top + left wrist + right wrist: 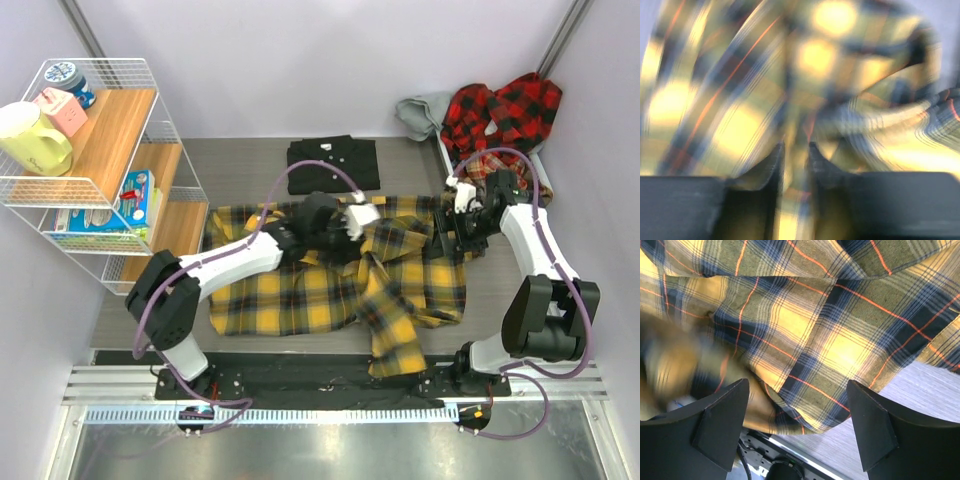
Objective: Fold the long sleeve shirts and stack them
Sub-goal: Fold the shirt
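Observation:
The yellow-and-black plaid shirt (330,285) lies spread across the middle of the table, rumpled, with one sleeve trailing toward the near edge. My left gripper (352,222) is over its upper middle. In the blurred left wrist view its jaws (796,148) stand narrow with nothing pinched between them. My right gripper (466,222) hovers at the shirt's right edge, open wide (797,390) above the plaid hem (830,350), holding nothing. A folded black shirt (335,162) lies at the back. Red-and-black plaid shirts (505,110) are piled at the back right.
A white wire rack (100,150) with wooden shelves, a yellow mug (32,138) and boxes stands at the left. A grey cloth (422,110) lies beside the red pile. Bare grey tabletop (920,405) shows right of the shirt.

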{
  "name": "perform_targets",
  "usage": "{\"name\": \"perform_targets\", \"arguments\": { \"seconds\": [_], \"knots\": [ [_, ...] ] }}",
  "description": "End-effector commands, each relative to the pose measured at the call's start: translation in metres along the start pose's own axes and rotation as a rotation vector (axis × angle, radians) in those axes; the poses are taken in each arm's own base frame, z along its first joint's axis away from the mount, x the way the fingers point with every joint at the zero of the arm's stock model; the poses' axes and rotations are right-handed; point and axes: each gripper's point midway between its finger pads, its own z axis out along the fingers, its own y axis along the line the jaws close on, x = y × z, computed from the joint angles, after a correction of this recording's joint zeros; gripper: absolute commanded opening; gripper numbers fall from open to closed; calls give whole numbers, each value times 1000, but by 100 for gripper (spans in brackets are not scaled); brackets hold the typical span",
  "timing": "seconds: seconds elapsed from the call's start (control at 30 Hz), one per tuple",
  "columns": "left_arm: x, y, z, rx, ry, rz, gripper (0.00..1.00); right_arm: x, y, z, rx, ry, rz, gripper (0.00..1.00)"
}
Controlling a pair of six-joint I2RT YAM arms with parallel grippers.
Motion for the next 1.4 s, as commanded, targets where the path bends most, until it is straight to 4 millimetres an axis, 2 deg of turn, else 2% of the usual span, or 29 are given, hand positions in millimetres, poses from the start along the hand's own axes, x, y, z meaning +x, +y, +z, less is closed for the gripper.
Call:
{"name": "perform_targets", "arguments": {
  "seconds": [0.0, 0.03, 0.07, 0.1, 0.13, 0.17, 0.2, 0.23, 0.27, 0.3, 0.33, 0.37, 0.4, 0.43, 0.47, 0.5, 0.53, 0.57, 0.6, 0.63, 0.7, 0.73, 0.83, 1.03, 1.13, 1.23, 1.27, 1.37],
  "knots": [
    [69, -3, -16, 74, 100, -420, 41, -2, -2, -8, -3, 22, -51, 83],
    [78, -7, -27, 92, 93, -432, 47, 1, -3, -8, -4, 31, -65, 83],
    [75, -3, -36, 108, 62, -416, 56, 4, -3, -8, -2, 42, -66, 83],
    [74, -1, -42, 121, 41, -305, 59, 7, -4, -7, -2, 54, -67, 82],
    [54, 0, -56, 123, -9, -211, 64, 8, -4, -6, -5, 57, -71, 82],
    [52, -3, -63, 144, -5, -138, 66, 10, -4, -6, -9, 66, -70, 82],
    [39, -10, -69, 189, -39, -63, 66, 12, -3, -4, -18, 73, -63, 82],
    [18, -4, -74, 196, -75, 85, 67, 13, -3, -3, -26, 78, -60, 82],
    [10, -16, -71, 247, -74, 162, 67, 14, -2, -1, -33, 83, -56, 81],
    [23, -35, -75, 338, -1, 179, 67, 14, 0, 0, -47, 84, -55, 81],
    [22, -49, -64, 418, 7, 360, 67, 15, 0, 2, -55, 91, -46, 81],
    [7, -55, -63, 448, -4, 450, 67, 16, 0, 3, -63, 95, -39, 80],
    [18, -70, -67, 527, 54, 493, 68, 16, 1, 4, -69, 97, -36, 80],
    [18, -88, -59, 592, 61, 652, 68, 16, 1, 5, -78, 97, -34, 80],
    [12, -94, -51, 638, 72, 719, 69, 16, 2, 5, -80, 99, -30, 80],
    [25, -108, -54, 719, 125, 737, 69, 15, 2, 5, -81, 97, -30, 80],
    [27, -121, -50, 768, 152, 798, 70, 14, 4, 5, -90, 95, -28, 80],
    [34, -127, -37, 816, 171, 842, 70, 14, 3, 5, -90, 93, -24, 80],
    [24, -130, -32, 829, 157, 883, 70, 14, 4, 5, -91, 94, -21, 80],
    [30, -143, -34, 887, 191, 915, 70, 13, 4, 6, -93, 93, -20, 80],
    [35, -151, -17, 936, 207, 986, 70, 13, 4, 7, -99, 95, -16, 80],
    [42, -162, -15, 977, 229, 1013, 70, 13, 4, 7, -101, 95, -14, 80],
    [59, -174, 3, 1030, 265, 1092, 71, 12, 5, 9, -111, 94, -11, 80],
    [105, -175, 40, 1061, 419, 1172, 72, 17, 5, 13, -119, 99, 0, 80],
    [104, -182, 36, 1088, 428, 1160, 75, 20, 6, 14, -120, 101, -1, 80],
    [90, -188, 20, 1121, 429, 1155, 76, 21, 6, 13, -116, 99, -6, 80],
    [78, -189, 17, 1107, 408, 1167, 75, 21, 6, 12, -114, 100, -6, 80],
    [62, -192, 16, 1085, 358, 1179, 75, 20, 8, 13, -123, 95, -7, 80]
  ]
}}
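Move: Back towards the robot, the yellow plaid sleeve's near end lies about 21 cm back from the left hand, 9 cm to its right and 14 cm lower. The shirt's folded body is centred some 2 cm back and 5 cm left of that hand, 14 cm below; the folded black shirt lies about 21 cm ahead and 4 cm left. From the right hand the sleeve end is roughly 25 cm back, 10 cm left, 11 cm below. Opening wide, the left hand lets go of the sleeve with a quick sweep left and down over the shirt, about 10 cm leftwards, then lifts, swings back rightwards and towards the robot and sinks over the sleeve's near end, ending 18 cm back and 11 cm lower. Its wrist turns some 85 degrees clockwise. The open right hand eases down and back slightly. ##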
